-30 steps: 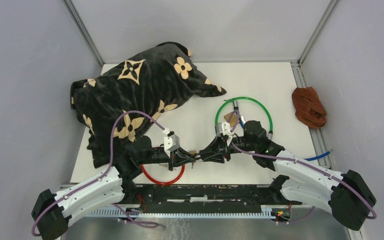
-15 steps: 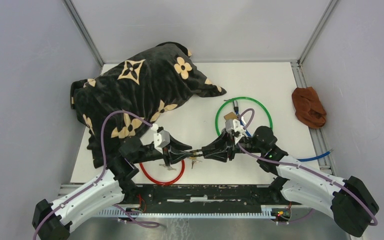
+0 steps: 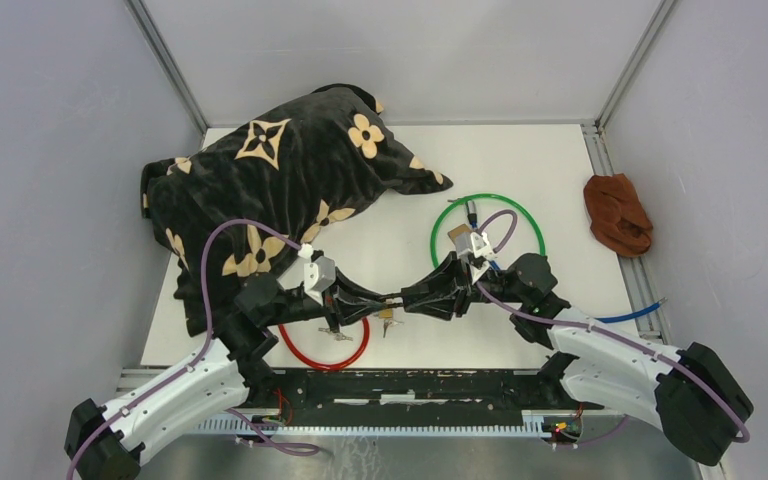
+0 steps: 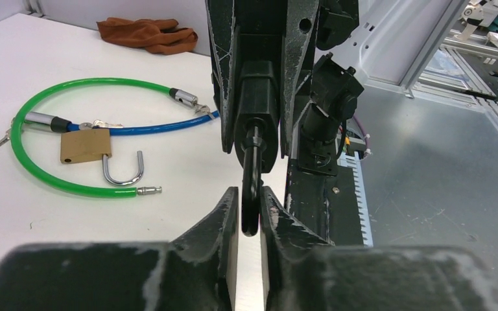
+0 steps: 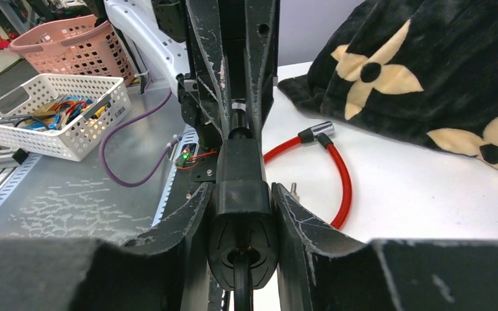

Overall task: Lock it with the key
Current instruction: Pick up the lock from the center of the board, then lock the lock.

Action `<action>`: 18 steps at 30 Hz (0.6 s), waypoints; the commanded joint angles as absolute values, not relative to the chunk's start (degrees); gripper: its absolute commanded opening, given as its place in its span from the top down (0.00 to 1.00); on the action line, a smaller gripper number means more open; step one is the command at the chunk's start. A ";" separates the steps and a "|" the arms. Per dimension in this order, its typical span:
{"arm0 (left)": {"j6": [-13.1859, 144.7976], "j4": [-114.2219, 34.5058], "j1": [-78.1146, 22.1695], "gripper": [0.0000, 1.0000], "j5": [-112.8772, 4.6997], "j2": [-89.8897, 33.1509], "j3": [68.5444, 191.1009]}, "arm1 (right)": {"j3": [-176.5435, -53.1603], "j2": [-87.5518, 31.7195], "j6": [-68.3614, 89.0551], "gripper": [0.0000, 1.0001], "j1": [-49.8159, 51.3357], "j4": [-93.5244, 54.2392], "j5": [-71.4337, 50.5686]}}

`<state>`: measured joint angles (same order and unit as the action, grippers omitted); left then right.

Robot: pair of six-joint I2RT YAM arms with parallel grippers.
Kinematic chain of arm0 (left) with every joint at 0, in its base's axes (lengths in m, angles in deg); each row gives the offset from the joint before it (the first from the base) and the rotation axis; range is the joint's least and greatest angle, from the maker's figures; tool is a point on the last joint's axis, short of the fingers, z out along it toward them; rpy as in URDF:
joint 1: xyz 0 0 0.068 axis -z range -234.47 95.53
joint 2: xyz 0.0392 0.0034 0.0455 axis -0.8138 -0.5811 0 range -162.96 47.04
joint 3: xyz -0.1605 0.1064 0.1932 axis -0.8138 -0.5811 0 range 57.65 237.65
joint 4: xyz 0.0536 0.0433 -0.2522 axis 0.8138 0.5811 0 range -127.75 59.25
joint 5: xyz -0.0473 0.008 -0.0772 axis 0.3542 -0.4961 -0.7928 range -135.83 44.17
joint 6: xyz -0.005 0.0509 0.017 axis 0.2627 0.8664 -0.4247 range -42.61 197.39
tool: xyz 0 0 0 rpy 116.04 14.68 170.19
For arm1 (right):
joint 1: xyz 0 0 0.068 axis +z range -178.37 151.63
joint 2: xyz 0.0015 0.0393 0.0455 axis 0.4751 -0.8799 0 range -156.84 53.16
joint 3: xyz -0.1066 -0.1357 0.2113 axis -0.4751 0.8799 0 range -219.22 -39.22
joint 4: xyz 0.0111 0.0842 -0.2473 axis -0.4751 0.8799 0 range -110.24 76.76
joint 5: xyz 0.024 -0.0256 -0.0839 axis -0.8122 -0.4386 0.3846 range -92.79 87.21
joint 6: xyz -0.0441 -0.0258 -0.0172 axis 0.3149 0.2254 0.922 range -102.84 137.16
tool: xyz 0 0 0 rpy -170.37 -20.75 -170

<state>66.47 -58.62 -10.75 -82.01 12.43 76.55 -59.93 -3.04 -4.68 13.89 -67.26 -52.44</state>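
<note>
My right gripper (image 3: 412, 299) (image 5: 242, 188) is shut on a black lock body (image 5: 243, 207) (image 4: 257, 91) and holds it above the table's near middle. A black-headed key (image 4: 251, 207) sits in the lock's end, seen edge-on. Small keys (image 3: 390, 322) lie on the table below it. My left gripper (image 3: 386, 302) (image 4: 249, 193) faces the right one. Its jaws stand narrowly apart around the key's head: the right finger is against it and a thin gap shows on the left.
A red cable loop (image 3: 325, 352) lies under the left arm. A green cable ring (image 3: 487, 200), an open brass padlock (image 4: 85, 146) and a blue cable (image 3: 632, 314) lie behind the right arm. A black flowered blanket (image 3: 280, 180) covers the back left, a brown cloth (image 3: 617, 213) the right edge.
The left wrist has rolled and drawn back a little to the left, and its jaws have loosened round the key head. The right gripper still clamps the lock, shifted slightly.
</note>
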 commanded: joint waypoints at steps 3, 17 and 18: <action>62.68 -63.26 -10.97 0.96 -80.34 11.11 77.98 | -61.21 -3.55 -6.32 1.00 13.98 -76.93 -53.01; 65.73 -63.86 -7.63 0.98 -79.78 6.50 81.18 | -61.81 -7.66 -5.20 1.00 16.88 -79.51 -49.78; 66.27 -63.86 -7.43 0.98 -79.57 6.18 81.59 | -61.76 -7.97 -5.16 1.00 16.98 -79.83 -49.54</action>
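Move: In the right fingers, about 5 cm to the left hand's right and level with it, the black lock is already held with its shackle reaching back between the left fingertips; from the right hand the lock body sits only some 1 cm to the left. On the table roughly 14 cm below the left hand, the brass lock lies about 4 cm ahead and 2 cm left, and the loose keys some 12 cm left and 2 cm back. Closing from roughly a third open to almost shut, the left fingers pinch the black shackle between them, while that hand eases about 1 cm to the right, towards the lock body. The right hand keeps its grip on the body and shifts it about 1 cm forward and some 0.5 cm left, towards the left hand; neither wrist turns noticeably. ##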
